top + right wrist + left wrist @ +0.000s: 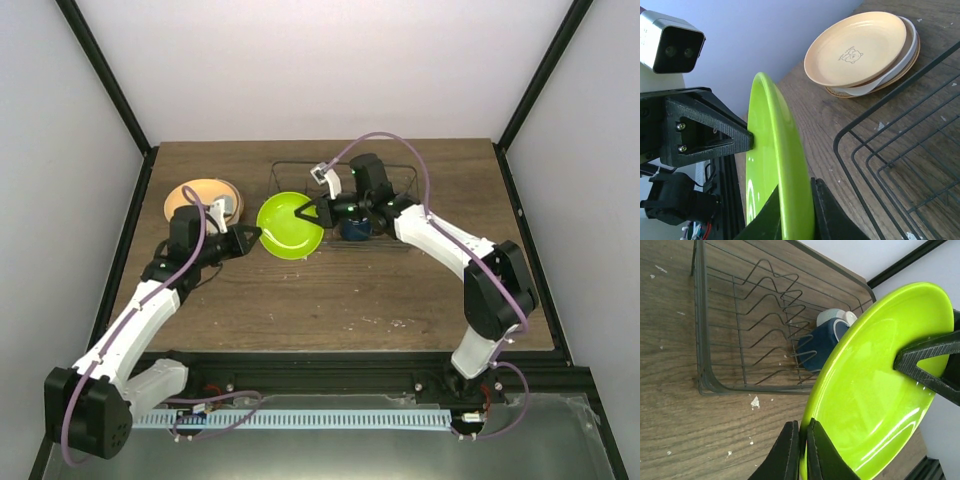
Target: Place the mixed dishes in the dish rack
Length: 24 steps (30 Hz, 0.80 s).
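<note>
The lime-green plate [290, 226] is roughly flat in the air over the left end of the dish rack [395, 166], and both grippers hold it. My left gripper [803, 424] is shut on its left rim. My right gripper [796, 187] is shut on the opposite rim of the plate [775, 165]. The dark blue mug [820, 342] lies inside the rack [699, 340] at its near right end, with a pale rim showing behind it. The peach-orange plate [855, 47] tops a stack at the back left, with a cream plate [875, 86] under it.
The rack's zigzag wire dividers [770, 305] are bare on the side nearest the plate. The plate stack [203, 203] sits close behind my left arm. Small white crumbs [755, 401] lie on the wooden table [400, 290] in front of the rack.
</note>
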Each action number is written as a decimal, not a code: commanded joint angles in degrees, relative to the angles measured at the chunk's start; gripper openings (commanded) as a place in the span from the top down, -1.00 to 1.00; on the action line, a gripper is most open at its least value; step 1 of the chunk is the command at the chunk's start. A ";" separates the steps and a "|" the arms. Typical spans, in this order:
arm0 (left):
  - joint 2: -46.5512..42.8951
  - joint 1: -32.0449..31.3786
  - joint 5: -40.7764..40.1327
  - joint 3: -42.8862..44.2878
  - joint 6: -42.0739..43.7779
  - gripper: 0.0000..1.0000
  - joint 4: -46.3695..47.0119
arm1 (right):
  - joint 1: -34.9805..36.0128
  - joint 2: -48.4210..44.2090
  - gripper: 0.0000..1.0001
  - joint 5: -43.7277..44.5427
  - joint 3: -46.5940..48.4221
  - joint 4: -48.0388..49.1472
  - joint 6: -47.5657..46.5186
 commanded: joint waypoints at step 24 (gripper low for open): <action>-2.34 -0.25 -3.32 -2.03 3.27 -0.15 -1.09 | -0.53 0.47 0.99 38.15 8.59 -1.04 -56.07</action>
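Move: The dish rack's middle lies about 6 cm ahead of the right gripper, 6 cm to its right and 18 cm below; the blue mug in it stands some 2 cm ahead, 10 cm right and 17 cm below. The green plate's middle is about 5 cm left of this hand, 2 cm back and slightly below. From the left gripper, pinching the plate's left rim, that middle lies roughly 7 cm right and 1 cm ahead. Open the left gripper about halfway to let go of the green plate's rim, holding that hand nearly in place. Keep the right fingers shut on the plate and carry it forward about 8 cm and 5 cm to the right, rising some 3 cm, over the dish rack, while rolling the wrist about 45 degrees and dipping the fingertips further down. ##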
